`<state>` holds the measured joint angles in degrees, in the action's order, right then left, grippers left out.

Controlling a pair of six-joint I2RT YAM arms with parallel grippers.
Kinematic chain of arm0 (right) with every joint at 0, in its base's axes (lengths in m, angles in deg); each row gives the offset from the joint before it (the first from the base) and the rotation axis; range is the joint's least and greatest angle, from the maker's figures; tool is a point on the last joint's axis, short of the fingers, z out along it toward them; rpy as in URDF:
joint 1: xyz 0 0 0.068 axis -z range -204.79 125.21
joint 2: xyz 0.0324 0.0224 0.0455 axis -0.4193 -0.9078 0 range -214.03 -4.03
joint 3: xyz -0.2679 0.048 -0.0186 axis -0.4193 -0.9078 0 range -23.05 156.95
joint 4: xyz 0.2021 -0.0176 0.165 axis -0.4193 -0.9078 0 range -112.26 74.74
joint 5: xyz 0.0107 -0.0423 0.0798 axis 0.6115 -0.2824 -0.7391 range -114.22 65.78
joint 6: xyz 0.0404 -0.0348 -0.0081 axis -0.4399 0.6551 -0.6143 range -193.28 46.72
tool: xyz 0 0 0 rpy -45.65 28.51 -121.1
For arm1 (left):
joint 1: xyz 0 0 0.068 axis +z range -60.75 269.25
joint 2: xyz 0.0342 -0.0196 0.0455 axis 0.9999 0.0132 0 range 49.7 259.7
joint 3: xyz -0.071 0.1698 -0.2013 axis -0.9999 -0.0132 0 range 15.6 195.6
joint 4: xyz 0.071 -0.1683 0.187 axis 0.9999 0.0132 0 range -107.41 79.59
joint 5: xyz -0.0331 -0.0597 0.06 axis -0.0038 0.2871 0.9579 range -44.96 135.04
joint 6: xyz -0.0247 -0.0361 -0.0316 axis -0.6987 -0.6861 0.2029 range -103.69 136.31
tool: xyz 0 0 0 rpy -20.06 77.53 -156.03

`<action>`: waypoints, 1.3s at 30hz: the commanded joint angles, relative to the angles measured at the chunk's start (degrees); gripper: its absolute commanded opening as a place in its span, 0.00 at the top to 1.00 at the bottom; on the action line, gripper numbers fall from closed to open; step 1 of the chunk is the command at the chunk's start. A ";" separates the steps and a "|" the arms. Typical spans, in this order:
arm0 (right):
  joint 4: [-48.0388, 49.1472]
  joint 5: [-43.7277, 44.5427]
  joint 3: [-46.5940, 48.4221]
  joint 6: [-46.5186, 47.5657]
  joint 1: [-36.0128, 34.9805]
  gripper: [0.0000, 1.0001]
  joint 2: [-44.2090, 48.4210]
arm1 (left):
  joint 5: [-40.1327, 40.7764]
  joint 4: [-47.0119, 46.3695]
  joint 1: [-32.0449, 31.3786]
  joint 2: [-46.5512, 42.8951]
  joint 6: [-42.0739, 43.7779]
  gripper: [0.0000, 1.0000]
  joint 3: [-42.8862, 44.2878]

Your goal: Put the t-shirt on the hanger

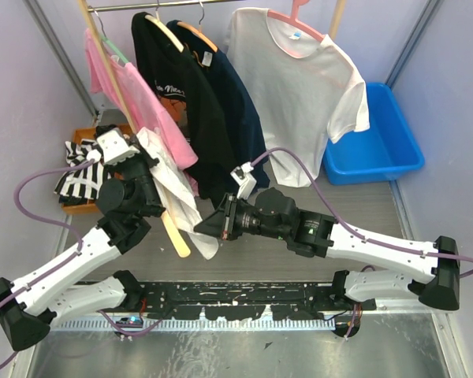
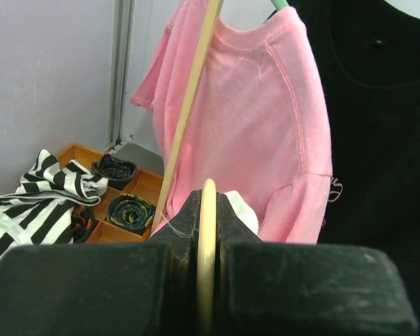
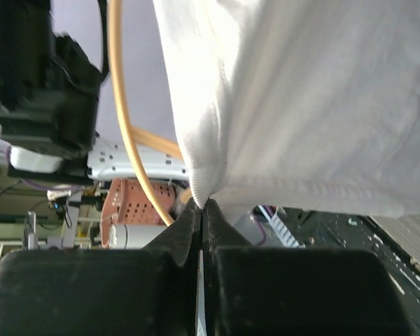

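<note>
The white t-shirt [image 1: 176, 187] hangs loosely over the light wooden hanger [image 1: 176, 239], which tilts down toward the table in the top view. My left gripper [image 1: 148, 164] is shut on the hanger [image 2: 208, 231], whose rounded edge stands between the jaws; a bit of the white t-shirt [image 2: 243, 209] shows just behind. My right gripper [image 1: 209, 226] reaches in from the right and is shut on a ribbed edge of the t-shirt [image 3: 287, 98], pinched at the fingertips [image 3: 203, 204]. The hanger's curved arm [image 3: 121, 105] runs to the left of the cloth.
Behind, a rack holds a pink t-shirt [image 1: 138, 102], dark shirts [image 1: 209, 102] and another white t-shirt on a pink hanger [image 1: 299, 87]. A slanted wooden rack pole [image 2: 189, 105] is close. A blue bin [image 1: 378, 142] sits back right, an orange tray with striped cloth [image 1: 79, 169] back left.
</note>
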<state>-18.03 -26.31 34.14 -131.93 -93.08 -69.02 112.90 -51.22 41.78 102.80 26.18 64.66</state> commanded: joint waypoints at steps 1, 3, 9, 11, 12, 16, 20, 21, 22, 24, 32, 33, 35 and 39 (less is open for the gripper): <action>2.09 -5.82 -2.17 0.82 -2.19 0.99 1.55 | -0.71 -8.80 0.73 1.23 1.09 1.00 2.12; 2.44 -6.89 -2.73 0.98 -3.43 0.99 1.09 | -1.00 -9.56 0.95 2.13 1.29 1.00 2.84; 3.46 -7.14 -3.76 1.04 -7.32 0.99 0.28 | -1.15 -12.87 1.40 4.36 4.26 1.00 4.46; 3.72 -6.96 -4.38 0.83 -7.86 0.99 0.90 | -1.17 -13.97 1.74 4.63 4.94 1.00 4.38; 3.65 -7.12 -4.64 0.71 -8.01 0.99 1.16 | -1.22 -14.02 2.01 4.72 4.98 1.00 4.26; 5.87 -8.88 -6.35 -0.86 -8.29 0.99 1.90 | -1.38 -15.08 3.03 5.11 5.42 1.00 4.11; 8.78 -11.05 -7.30 -2.53 -8.74 0.99 1.23 | -1.75 -15.81 3.78 5.56 5.09 1.00 4.34; 9.93 -11.54 -7.61 -3.11 -8.78 0.99 0.99 | -1.80 -15.81 4.01 5.64 5.14 1.00 4.48; 11.09 -12.21 -7.95 -3.66 -8.79 0.99 0.76 | -1.84 -15.88 4.16 5.79 5.20 1.00 4.62; 12.43 -12.79 -8.25 -4.45 -8.87 0.99 0.69 | -2.01 -16.18 4.70 6.00 5.33 1.00 4.73; 16.57 -15.99 -8.36 -7.21 -9.55 0.99 -0.81 | -3.09 -17.50 6.47 7.18 5.95 1.00 5.94; 17.18 -16.32 -8.36 -7.57 -9.69 0.99 -1.03 | -3.29 -17.53 6.61 7.44 6.06 1.00 6.37; 18.30 -16.84 -8.34 -8.39 -9.92 0.99 -1.36 | -3.47 -18.19 6.84 8.13 6.68 1.00 6.83; 19.66 -17.22 -8.73 -10.21 -10.01 0.99 -1.05 | -3.77 -20.50 7.08 9.52 8.57 1.00 7.37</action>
<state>-1.50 -30.99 25.75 -138.77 -99.31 -71.41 112.90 -61.77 46.66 111.17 34.25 68.59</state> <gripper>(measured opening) 0.041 0.063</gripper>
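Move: The right hand, pinching the white t-shirt's edge, has the hanger's free end about 4 cm back, 4 cm to its left and a couple of cm above. The black t-shirt hangs some 25 cm ahead and 4 cm left of this hand. From the left hand, which holds the hanger, that free end is roughly 20 cm back, 8 cm right and 7 cm below; the pink t-shirt is about 9 cm ahead and 3 cm right. Back and downward goes the right hand first, quickly, keeping its pinch on the white t-shirt's edge and drawing it towards the hanger's free end; then it eases left and slightly up, about 5 cm farther back in all, turning some 10 degrees counter-clockwise. The left hand keeps its grip on the hanger, edging forward and a little up with a slight counter-clockwise turn. ##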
